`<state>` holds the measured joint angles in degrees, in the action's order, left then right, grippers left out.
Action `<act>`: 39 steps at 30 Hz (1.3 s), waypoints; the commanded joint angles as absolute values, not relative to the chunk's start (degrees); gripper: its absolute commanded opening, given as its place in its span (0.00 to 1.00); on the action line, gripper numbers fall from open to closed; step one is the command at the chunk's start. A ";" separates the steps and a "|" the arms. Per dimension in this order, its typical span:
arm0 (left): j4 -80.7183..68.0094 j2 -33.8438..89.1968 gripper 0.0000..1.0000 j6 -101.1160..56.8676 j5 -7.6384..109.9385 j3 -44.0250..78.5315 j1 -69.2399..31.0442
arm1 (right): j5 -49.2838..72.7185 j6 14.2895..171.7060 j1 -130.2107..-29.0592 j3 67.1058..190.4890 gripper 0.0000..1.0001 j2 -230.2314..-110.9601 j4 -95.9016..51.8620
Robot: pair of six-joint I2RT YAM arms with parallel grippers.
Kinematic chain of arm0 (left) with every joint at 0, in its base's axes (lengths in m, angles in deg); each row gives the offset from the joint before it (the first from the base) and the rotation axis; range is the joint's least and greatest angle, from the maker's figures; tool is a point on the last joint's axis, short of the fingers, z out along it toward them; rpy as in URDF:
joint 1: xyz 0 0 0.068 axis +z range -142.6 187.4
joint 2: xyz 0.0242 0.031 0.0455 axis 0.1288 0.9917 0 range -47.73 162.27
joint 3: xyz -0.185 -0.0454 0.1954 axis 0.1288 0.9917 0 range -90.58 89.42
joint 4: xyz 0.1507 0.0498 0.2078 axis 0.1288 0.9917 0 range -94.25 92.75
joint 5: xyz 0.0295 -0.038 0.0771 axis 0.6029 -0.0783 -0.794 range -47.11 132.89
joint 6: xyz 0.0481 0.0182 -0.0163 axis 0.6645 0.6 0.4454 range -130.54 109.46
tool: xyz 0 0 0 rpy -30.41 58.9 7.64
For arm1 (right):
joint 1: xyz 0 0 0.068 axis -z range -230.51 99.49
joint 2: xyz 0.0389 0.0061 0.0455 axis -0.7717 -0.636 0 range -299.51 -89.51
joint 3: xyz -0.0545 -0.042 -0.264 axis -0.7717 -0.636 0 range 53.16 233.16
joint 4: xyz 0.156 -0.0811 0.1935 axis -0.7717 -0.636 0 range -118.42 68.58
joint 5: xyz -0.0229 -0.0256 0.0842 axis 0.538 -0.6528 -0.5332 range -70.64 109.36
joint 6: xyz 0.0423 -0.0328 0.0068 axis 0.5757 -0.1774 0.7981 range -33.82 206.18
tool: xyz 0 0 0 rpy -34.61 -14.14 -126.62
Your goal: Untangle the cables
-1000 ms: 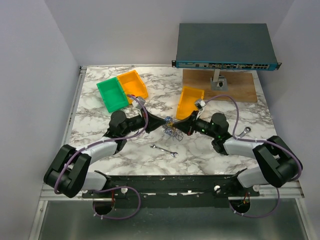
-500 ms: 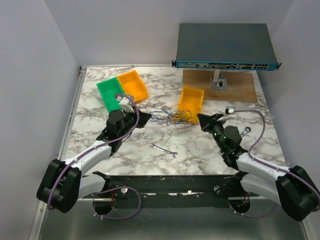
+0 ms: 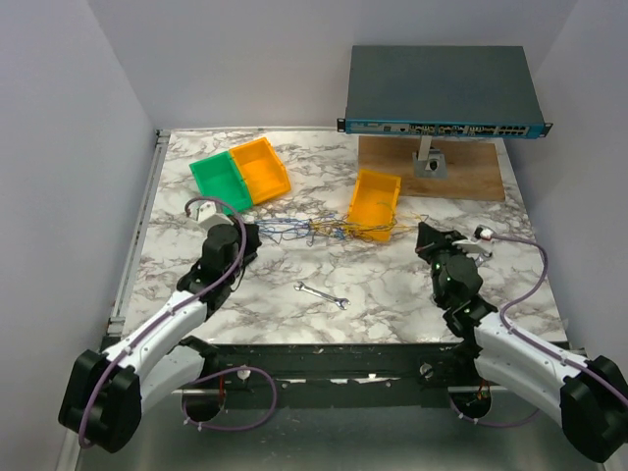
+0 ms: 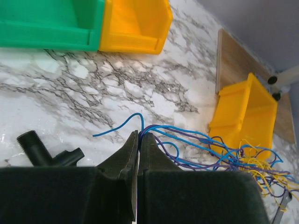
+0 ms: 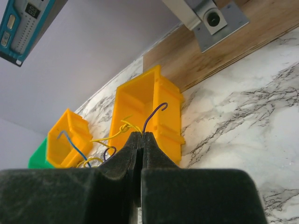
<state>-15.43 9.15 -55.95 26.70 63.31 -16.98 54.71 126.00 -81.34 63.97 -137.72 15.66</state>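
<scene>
The cables [image 3: 334,231] are thin blue, purple and yellow wires stretched in a loose line across the marble table between my two grippers. My left gripper [image 3: 253,234] is shut on the blue and purple strand ends [image 4: 187,136]; its tips [image 4: 139,135] pinch them, and one blue end pokes out to the left. A yellow knotty clump [image 4: 264,170] lies further along, near an orange bin. My right gripper [image 3: 424,234] is shut on a yellow wire [image 5: 110,136] and a purple wire [image 5: 154,114] at its tips [image 5: 141,134].
A green bin [image 3: 220,186] and an orange bin [image 3: 261,169] sit at the back left. A second orange bin [image 3: 374,201] stands just behind the wires. A small silver wrench [image 3: 322,294] lies in front of them. A network switch [image 3: 442,90] rests over a wooden board [image 3: 471,169] at the back right.
Both grippers have drawn apart, the left leftwards and the right rightwards. The tight tangle between them has been pulled out into a long spread of strands.
</scene>
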 commanded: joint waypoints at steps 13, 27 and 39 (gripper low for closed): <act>-16.49 -1.47 0.00 -60.36 9.11 70.50 -16.24 | 68.89 131.79 -80.94 63.89 0.01 -136.57 9.06; -29.16 16.50 0.71 -32.82 50.36 59.35 -24.18 | 28.67 111.73 -80.96 66.01 0.01 -146.38 24.87; -5.51 45.56 0.74 -34.29 59.42 35.43 -26.15 | 28.58 111.78 -81.00 66.28 0.01 -146.83 24.53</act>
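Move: The cable tangle hangs stretched between the closed hands: its middle is about 17 cm to the right of the left hand and 4 cm lower, and about 21 cm to the left of the right hand and 5 cm lower, level with both in reach. The right-hand yellow bin stands some 12 cm ahead and 9 cm left of the right hand, about 10 cm below it. The wrench lies roughly 13 cm back and 15 cm right of the left hand, 12 cm lower. The cable tangle is first drawn out sideways, the left hand going about 6 cm left and the right hand 4 cm right. Both then swing back inward: the left hand opens wide, lets go of its blue and purple cables and travels some 22 cm right to the tangle, turning clockwise, while the right hand keeps its pinch and comes about 11 cm left, turning counter-clockwise. ##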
